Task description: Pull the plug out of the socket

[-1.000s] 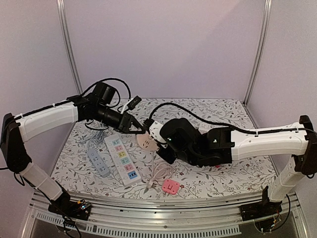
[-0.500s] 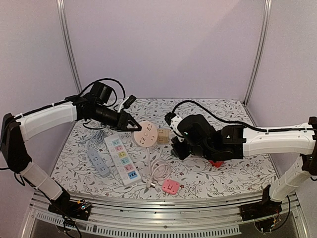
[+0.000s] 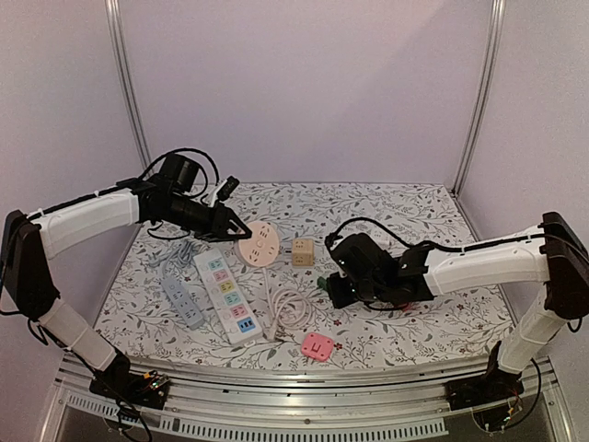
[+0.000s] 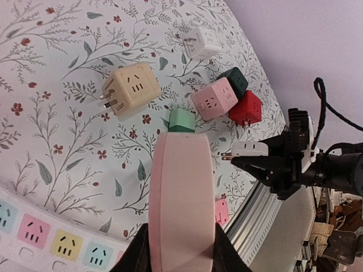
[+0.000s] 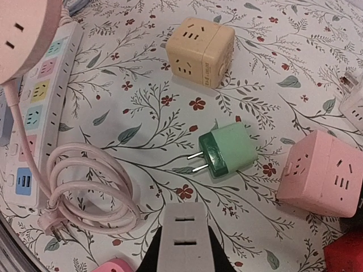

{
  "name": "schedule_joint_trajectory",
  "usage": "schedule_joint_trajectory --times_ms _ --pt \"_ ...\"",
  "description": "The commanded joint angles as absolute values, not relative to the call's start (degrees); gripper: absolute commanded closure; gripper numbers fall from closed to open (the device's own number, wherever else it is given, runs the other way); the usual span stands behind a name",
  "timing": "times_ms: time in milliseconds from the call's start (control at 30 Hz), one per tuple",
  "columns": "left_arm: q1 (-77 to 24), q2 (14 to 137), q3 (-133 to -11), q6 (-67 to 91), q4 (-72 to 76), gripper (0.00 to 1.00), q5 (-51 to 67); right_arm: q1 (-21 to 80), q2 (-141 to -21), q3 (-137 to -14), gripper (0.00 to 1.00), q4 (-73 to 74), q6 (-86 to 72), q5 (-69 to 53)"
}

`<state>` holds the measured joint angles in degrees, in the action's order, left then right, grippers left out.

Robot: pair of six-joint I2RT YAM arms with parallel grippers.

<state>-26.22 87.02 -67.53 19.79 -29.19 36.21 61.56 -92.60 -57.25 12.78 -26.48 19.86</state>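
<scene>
The socket (image 3: 259, 247) is a round pink disc held off the table, its pink cord (image 3: 293, 308) trailing down to a coil. My left gripper (image 3: 241, 230) is shut on the socket (image 4: 181, 192), which shows edge-on between the fingers in the left wrist view. The plug (image 5: 182, 238) is a white block with two slots on its face, and my right gripper (image 5: 182, 245) is shut on it. From the left wrist the plug (image 4: 248, 149) shows bare prongs, well apart from the socket. My right gripper (image 3: 333, 287) hangs low over the table, right of the cord coil.
A beige cube (image 3: 302, 251), a green adapter (image 5: 227, 154) and a pink cube (image 5: 323, 173) lie near my right gripper. A white power strip (image 3: 227, 295) and a grey one (image 3: 182, 299) lie left. A flat pink socket (image 3: 317, 347) sits near the front edge.
My right gripper has drawn back to the right and down with the white plug, away from the round socket. The left gripper has carried the socket slightly left.
</scene>
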Motion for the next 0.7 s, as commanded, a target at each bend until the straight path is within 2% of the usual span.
schedule_joint_trajectory --times_ms 0,300,667 --pt "-26.0 87.5 -67.6 19.7 -27.5 1.00 35.4 59.6 -96.2 -56.1 0.91 7.3 -31.6 13.6" --pt "-25.9 87.0 -67.8 19.6 -27.8 1.00 35.0 58.6 -101.7 -57.1 0.77 7.4 -34.0 12.4" --pt "-26.0 88.2 -67.9 19.1 -26.5 1.00 33.9 57.6 -99.6 -57.3 0.38 9.0 -33.9 15.3"
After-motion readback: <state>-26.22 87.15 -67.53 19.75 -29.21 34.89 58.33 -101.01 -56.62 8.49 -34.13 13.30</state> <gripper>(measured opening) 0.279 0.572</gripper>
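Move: The white plug is already in my right fingers. The bare tabletop I'm taking it to lies about 6 cm below, 2 cm back and 1 cm right. The green plug is roughly 11 cm ahead and 4 cm left of my right hand, the pink plug some 8 cm back and 7 cm left, the cord coil 4 cm ahead and 13 cm left. From my left hand, that spot is about 12 cm back, 26 cm right and 15 cm lower. I lower my right hand almost straight down, about 6 cm, towards the bare cloth between the green and pink plugs, tipping the fingers some 10 degrees further down. As the descent slows I begin opening the fingers, and I keep spreading them to roughly half wide once down, letting go of the white plug. ##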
